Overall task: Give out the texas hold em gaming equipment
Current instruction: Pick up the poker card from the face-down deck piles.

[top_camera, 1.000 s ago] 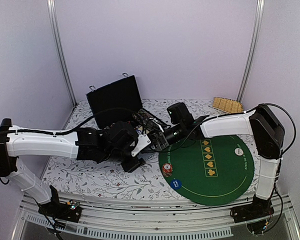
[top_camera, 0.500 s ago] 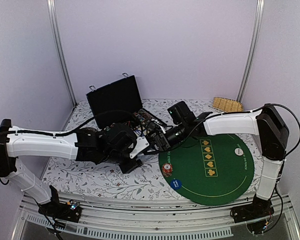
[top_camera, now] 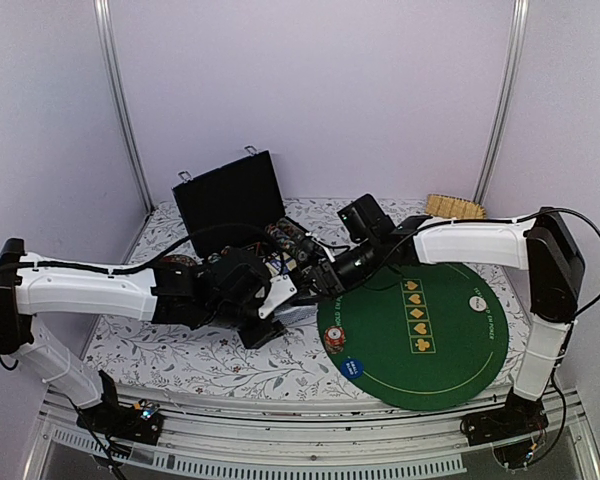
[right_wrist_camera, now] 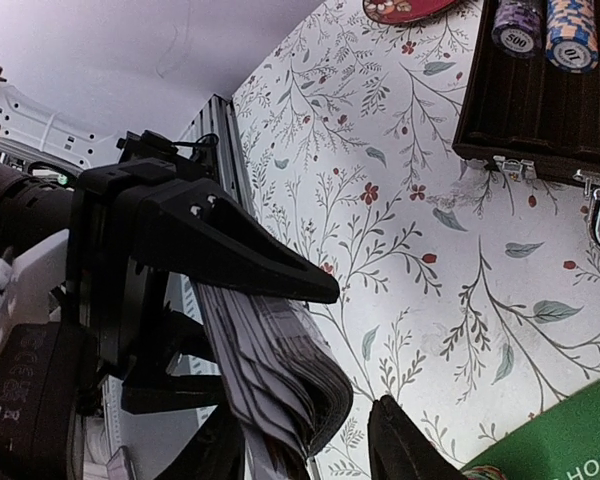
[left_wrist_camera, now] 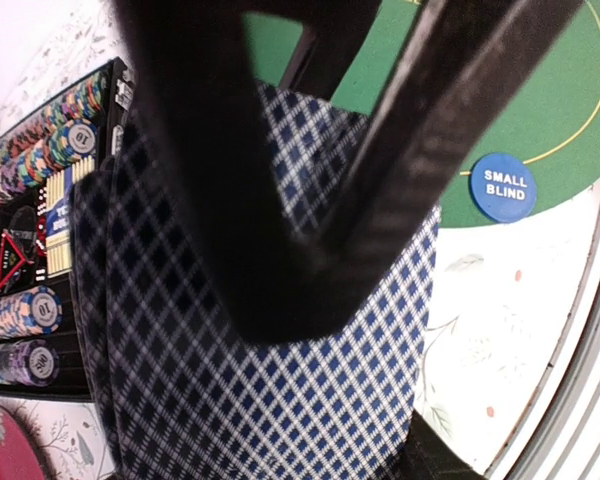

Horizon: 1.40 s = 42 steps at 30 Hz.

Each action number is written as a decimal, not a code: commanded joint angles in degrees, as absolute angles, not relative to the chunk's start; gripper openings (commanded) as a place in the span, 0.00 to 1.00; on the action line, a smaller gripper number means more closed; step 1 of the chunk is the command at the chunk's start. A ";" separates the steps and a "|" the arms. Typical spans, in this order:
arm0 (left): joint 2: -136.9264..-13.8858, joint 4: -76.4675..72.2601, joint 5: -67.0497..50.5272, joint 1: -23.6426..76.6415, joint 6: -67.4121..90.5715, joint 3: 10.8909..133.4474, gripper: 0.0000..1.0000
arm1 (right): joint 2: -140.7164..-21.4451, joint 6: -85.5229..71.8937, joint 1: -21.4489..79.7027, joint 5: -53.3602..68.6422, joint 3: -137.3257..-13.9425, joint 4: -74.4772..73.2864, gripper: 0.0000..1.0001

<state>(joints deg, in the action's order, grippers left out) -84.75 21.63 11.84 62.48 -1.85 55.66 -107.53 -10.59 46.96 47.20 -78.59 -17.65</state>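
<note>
My left gripper [top_camera: 278, 296] is shut on a thick deck of playing cards [left_wrist_camera: 280, 390] with blue-and-white diamond backs. The cards fill the left wrist view behind one black finger [left_wrist_camera: 230, 200]. In the right wrist view the deck [right_wrist_camera: 280, 370] fans out below the left gripper's upper finger [right_wrist_camera: 240, 255]. My right gripper [right_wrist_camera: 305, 447] is open, its two fingertips either side of the deck's free end. Striped poker chips [left_wrist_camera: 40, 160] sit in rows in the case tray. A striped chip [top_camera: 333, 340] and a blue SMALL BLIND disc [top_camera: 352, 367] lie on the green mat [top_camera: 440, 350].
The black case [top_camera: 228, 200] stands open at the back, right behind both grippers. A dark-red dish [left_wrist_camera: 5, 455] lies beside the case. A white disc [top_camera: 477, 302] rests on the mat's right side. A wicker basket [top_camera: 455, 208] is at the back right.
My right gripper has gone from shut to open at the deck's end, and the right arm has shifted slightly to the right. The left gripper tightened slightly on the cards.
</note>
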 commanded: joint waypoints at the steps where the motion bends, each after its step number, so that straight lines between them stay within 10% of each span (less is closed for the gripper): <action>1: -83.84 19.80 9.98 60.64 -0.25 54.66 0.54 | -104.35 -8.52 46.74 45.01 -80.38 -20.92 0.43; 22: -81.30 17.14 8.93 59.74 1.84 51.31 0.54 | -104.74 -11.33 46.10 48.20 -77.88 -16.88 0.03; 42: -79.09 15.16 8.68 58.79 2.96 48.54 0.54 | -92.24 -4.48 37.50 49.75 -78.95 -29.08 0.02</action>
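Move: The face-down deck stands gripped in the left hand, its middle about 4 cm to the right of that hand, 1 cm ahead and 2 cm above it. From the half-open right hand the deck's middle lies roughly 4 cm left, 1 cm back and 2 cm below. The red chip stack is some 4 cm right of the right hand, 2 cm back and 14 cm below; the small blind button, 8 cm right, 10 cm back and 15 cm below; the chip case, 12 cm left, 17 cm ahead and 13 cm below. Easing about 1 cm to its right and slightly up, the right hand closes its fingers from half open to nearly shut, pinching a card at the deck's edge. It then draws the card up and to the right, away from the deck, ending about 7 cm higher and 5 cm farther right. The left hand keeps its grip on the deck, drifting some 2 cm left. ##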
